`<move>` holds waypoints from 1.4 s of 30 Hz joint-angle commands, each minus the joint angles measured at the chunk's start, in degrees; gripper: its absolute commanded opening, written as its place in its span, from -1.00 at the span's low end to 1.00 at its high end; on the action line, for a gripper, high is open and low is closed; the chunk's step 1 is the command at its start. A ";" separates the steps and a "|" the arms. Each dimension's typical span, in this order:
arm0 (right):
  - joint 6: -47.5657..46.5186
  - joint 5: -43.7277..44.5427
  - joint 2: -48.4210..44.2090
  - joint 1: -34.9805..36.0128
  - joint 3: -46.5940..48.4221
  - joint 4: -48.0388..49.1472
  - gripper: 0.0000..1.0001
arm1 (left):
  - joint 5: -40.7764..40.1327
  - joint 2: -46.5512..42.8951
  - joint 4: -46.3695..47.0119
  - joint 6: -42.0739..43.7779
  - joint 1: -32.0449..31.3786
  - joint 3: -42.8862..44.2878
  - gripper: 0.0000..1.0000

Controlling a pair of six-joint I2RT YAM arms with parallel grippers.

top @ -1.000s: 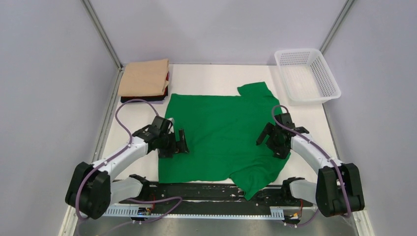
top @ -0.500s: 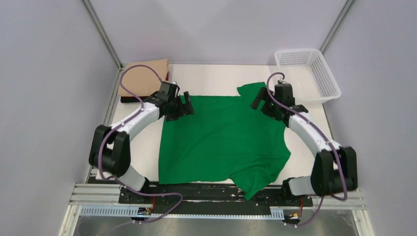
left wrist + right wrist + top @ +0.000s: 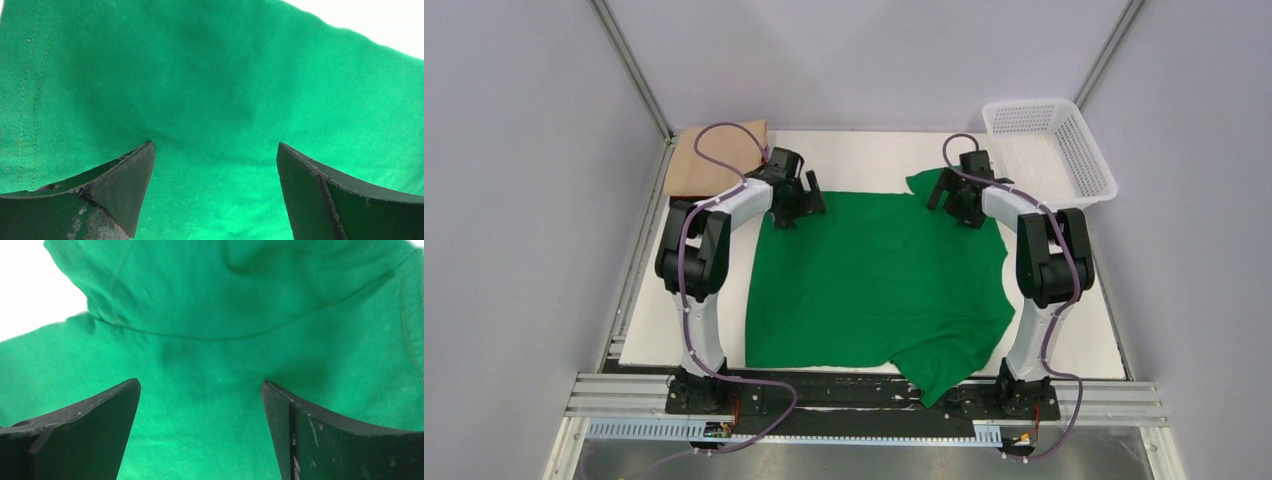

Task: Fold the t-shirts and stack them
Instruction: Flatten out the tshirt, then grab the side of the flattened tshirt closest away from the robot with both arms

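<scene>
A bright green t-shirt (image 3: 879, 280) lies spread flat on the white table (image 3: 864, 150), with one sleeve folded at its far right (image 3: 939, 182) and another bunched at the near edge. My left gripper (image 3: 804, 203) hovers open over the shirt's far left corner, and green cloth (image 3: 215, 90) fills the space between its fingers (image 3: 215, 144). My right gripper (image 3: 951, 203) stands open over the far right shoulder, just below the sleeve seam (image 3: 200, 335), with its fingers (image 3: 200, 381) apart. A folded tan t-shirt (image 3: 704, 165) sits at the far left corner.
A white mesh basket (image 3: 1096, 160) stands at the far right corner. Both arms stretch far forward along the shirt's sides. Grey walls close in the table on the left, right and back.
Both arms have reached from the shirt's middle sides up to its far edge, the left to the far left corner, the right to the far right shoulder. Both grippers stayed open.
</scene>
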 commanded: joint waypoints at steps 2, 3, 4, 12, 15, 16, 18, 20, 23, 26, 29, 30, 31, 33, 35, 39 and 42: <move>-0.32 0.43 7.33 -2.50 8.89 0.10 1.00 | -1.87 9.18 -0.82 -1.35 3.24 4.66 1.00; -0.32 0.45 8.64 -2.76 10.67 -0.13 1.00 | -2.01 10.90 -1.20 -1.30 3.68 6.76 1.00; -0.50 0.60 10.56 -2.98 12.30 -0.23 1.00 | -2.13 11.75 -1.44 -1.15 3.84 7.75 1.00; -2.26 2.79 21.55 -4.70 26.73 -0.76 1.00 | -2.19 18.16 -3.69 0.25 4.35 18.85 1.00; -3.18 2.36 24.90 -4.66 33.76 -0.81 1.00 | -0.88 18.55 -3.63 1.09 4.35 20.62 1.00; -3.71 2.45 25.54 -4.66 35.63 -0.89 1.00 | 0.15 18.47 -3.61 1.24 4.35 21.60 1.00; -4.62 2.38 25.21 -4.61 37.39 -1.02 1.00 | 2.73 18.06 -3.64 1.66 4.35 23.37 1.00; -5.28 2.12 22.47 -4.44 36.35 -1.08 1.00 | 3.83 16.79 -3.86 2.03 4.08 24.65 1.00; -7.10 1.29 15.62 -3.56 31.67 -0.78 1.00 | 1.99 12.29 -4.77 3.38 2.81 24.53 1.00; -8.10 0.52 7.01 -2.02 24.55 -0.19 1.00 | 0.34 5.83 -7.16 4.54 1.10 21.58 1.00; -8.09 -3.42 -4.13 -0.91 15.64 1.20 1.00 | -1.90 -0.89 -9.63 5.04 -0.65 16.45 1.00; -7.67 -4.16 -7.23 -0.73 12.77 1.46 1.00 | -3.23 -5.10 -10.41 4.88 -1.56 12.80 1.00; -7.25 -4.49 -10.52 -0.54 9.63 1.71 1.00 | -3.89 -7.20 -10.74 4.50 -1.94 10.55 1.00; -6.29 -3.83 -17.29 -0.06 3.46 2.59 1.00 | -5.63 -14.53 -11.75 3.17 -3.07 3.41 1.00; -5.24 -2.89 -24.04 0.02 -3.04 3.89 1.00 | -7.83 -22.10 -13.37 1.01 -4.10 -4.32 1.00; -3.30 2.09 -35.75 -0.31 -15.83 5.01 1.00 | -11.46 -36.77 -19.07 -5.67 -5.02 -19.37 1.00; -0.68 7.14 -40.90 -1.19 -21.73 5.03 1.00 | -12.76 -46.36 -24.78 -11.43 -5.05 -29.26 1.00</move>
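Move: Both open grippers are down on the green t-shirt near its far side. Its middle lies about 19 cm back and 13 cm right of the left hand, and about 19 cm back and 16 cm left of the right hand. The folded stack sits some 17 cm ahead and 20 cm left of the left hand. From the right hand, the far sleeve is about 8 cm ahead and 1 cm left, the white basket roughly 20 cm ahead and 21 cm right. Keep both open grippers resting on the t-shirt and push it forward across the table, the left about 10 cm, the right about 15 cm. Then lift both clear and draw them back over the cloth, the left well behind where it began and slightly left, the right rising higher while its fingers tip up nearly 30 degrees. ##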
